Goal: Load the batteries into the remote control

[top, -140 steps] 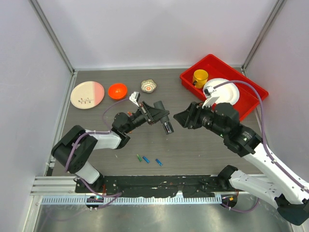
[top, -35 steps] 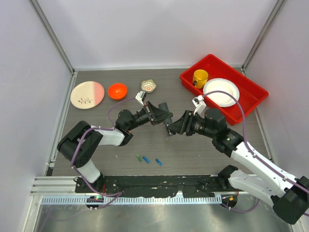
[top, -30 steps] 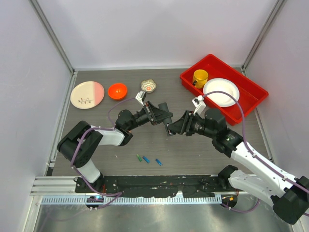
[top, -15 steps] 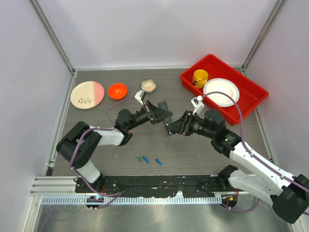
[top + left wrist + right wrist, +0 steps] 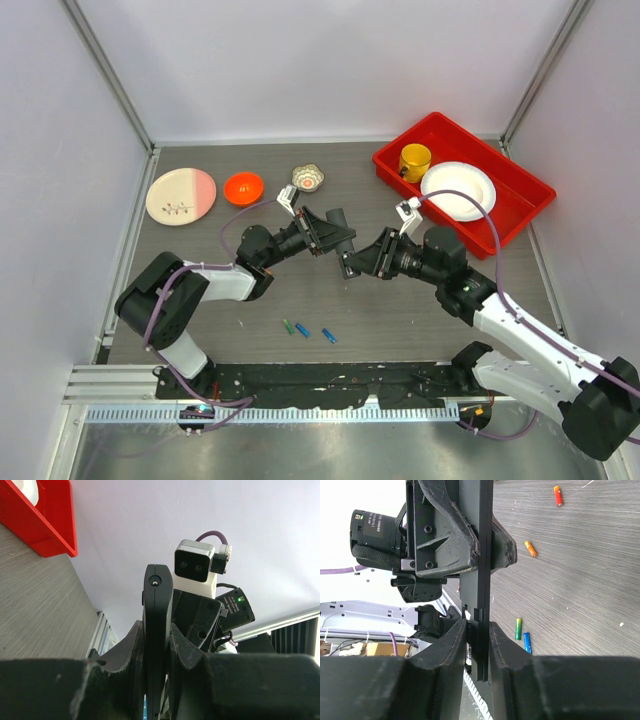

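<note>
The remote control (image 5: 343, 245), a slim black bar, hangs above the table's middle, held between both arms. My left gripper (image 5: 330, 236) is shut on its far part; in the left wrist view the remote control (image 5: 156, 610) stands edge-on, clamped in my left gripper (image 5: 156, 647). My right gripper (image 5: 352, 264) holds the near end; in the right wrist view both pads of the right gripper (image 5: 478, 641) press on the remote control (image 5: 482, 555). Batteries lie loose on the table: green (image 5: 288, 326), blue (image 5: 302, 331), blue (image 5: 328, 336). The right wrist view shows the green (image 5: 518, 628), blue (image 5: 527, 642) and two orange batteries (image 5: 531, 548).
A red bin (image 5: 386, 166) at the back right holds a yellow cup (image 5: 415, 160) and a white plate (image 5: 458, 190). At the back left stand an orange bowl (image 5: 243, 187), a pink-and-white plate (image 5: 181, 195) and a small foil cup (image 5: 308, 178).
The right arm came in from the right to the remote's near end, and its jaws have narrowed onto it. The left gripper and the remote barely shifted. The batteries stayed put.
</note>
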### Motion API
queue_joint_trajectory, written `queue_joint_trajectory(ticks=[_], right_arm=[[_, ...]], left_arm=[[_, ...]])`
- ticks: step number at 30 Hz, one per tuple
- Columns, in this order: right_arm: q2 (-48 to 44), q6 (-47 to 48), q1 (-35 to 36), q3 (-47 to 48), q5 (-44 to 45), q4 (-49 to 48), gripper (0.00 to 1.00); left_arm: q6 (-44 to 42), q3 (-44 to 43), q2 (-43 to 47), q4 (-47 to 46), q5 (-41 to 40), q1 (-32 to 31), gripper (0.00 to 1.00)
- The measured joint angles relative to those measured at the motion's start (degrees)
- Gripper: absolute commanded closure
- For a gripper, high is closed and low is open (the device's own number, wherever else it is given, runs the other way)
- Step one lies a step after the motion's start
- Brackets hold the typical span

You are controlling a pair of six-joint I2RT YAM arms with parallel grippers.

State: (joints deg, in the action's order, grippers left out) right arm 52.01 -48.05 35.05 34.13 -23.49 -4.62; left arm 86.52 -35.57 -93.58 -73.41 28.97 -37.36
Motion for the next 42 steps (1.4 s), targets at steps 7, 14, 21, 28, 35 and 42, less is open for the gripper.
queue_joint_trajectory(ticks=[7,14,21,28,35,42], right_arm=[[0.0,-0.2,0.0,0.0,0.5,0.7,0.43],[-0.5,0.6,-0.1,1.5,1.8,4.8,0.36],[-1.9,6.4,-0.1,9.1,4.7,14.7,0.34],[-1.6,15.6,0.1,17.2,9.5,26.0,0.34],[2.9,24.6,4.6,25.6,18.6,36.2,0.34],[8.5,29.8,16.8,31.6,31.7,41.0,0.34]], left_arm=[[0.2,0.0,0.2,-0.2,0.0,0.0,1.0],[0.1,0.0,0.3,-0.3,-0.1,0.0,1.0],[0.0,0.0,0.3,-0.3,-0.5,0.0,1.0],[-0.6,0.0,0.3,-0.3,-1.1,0.0,1.0],[-7.0,-1.0,1.7,6.6,-3.0,0.0,1.0],[-12.1,-2.6,5.5,19.9,-6.5,0.0,1.0]])
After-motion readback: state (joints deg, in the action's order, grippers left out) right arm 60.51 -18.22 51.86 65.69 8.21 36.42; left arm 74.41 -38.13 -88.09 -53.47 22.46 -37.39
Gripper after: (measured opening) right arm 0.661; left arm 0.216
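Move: The remote's open battery compartment, at its near end, sits right between the right hand's fingers. A blue battery on the table lies about 7 cm back, 6 cm left and 20 cm below that hand; the loose battery cover is some 15 cm ahead, 12 cm right and equally low. From the left hand, which grips the remote farther up, the compartment is about 6 cm back, 2 cm right and slightly lower. The remote's compartment end comes free as the right fingers open wide and back out about 4 cm to the right, rising as much to get above it. The right hand then swings some 2 cm back left, its fingers tipping steeply down over the compartment by about 40 degrees in all. The left hand keeps its grip, late on carrying the remote forward and down with a slight roll. ##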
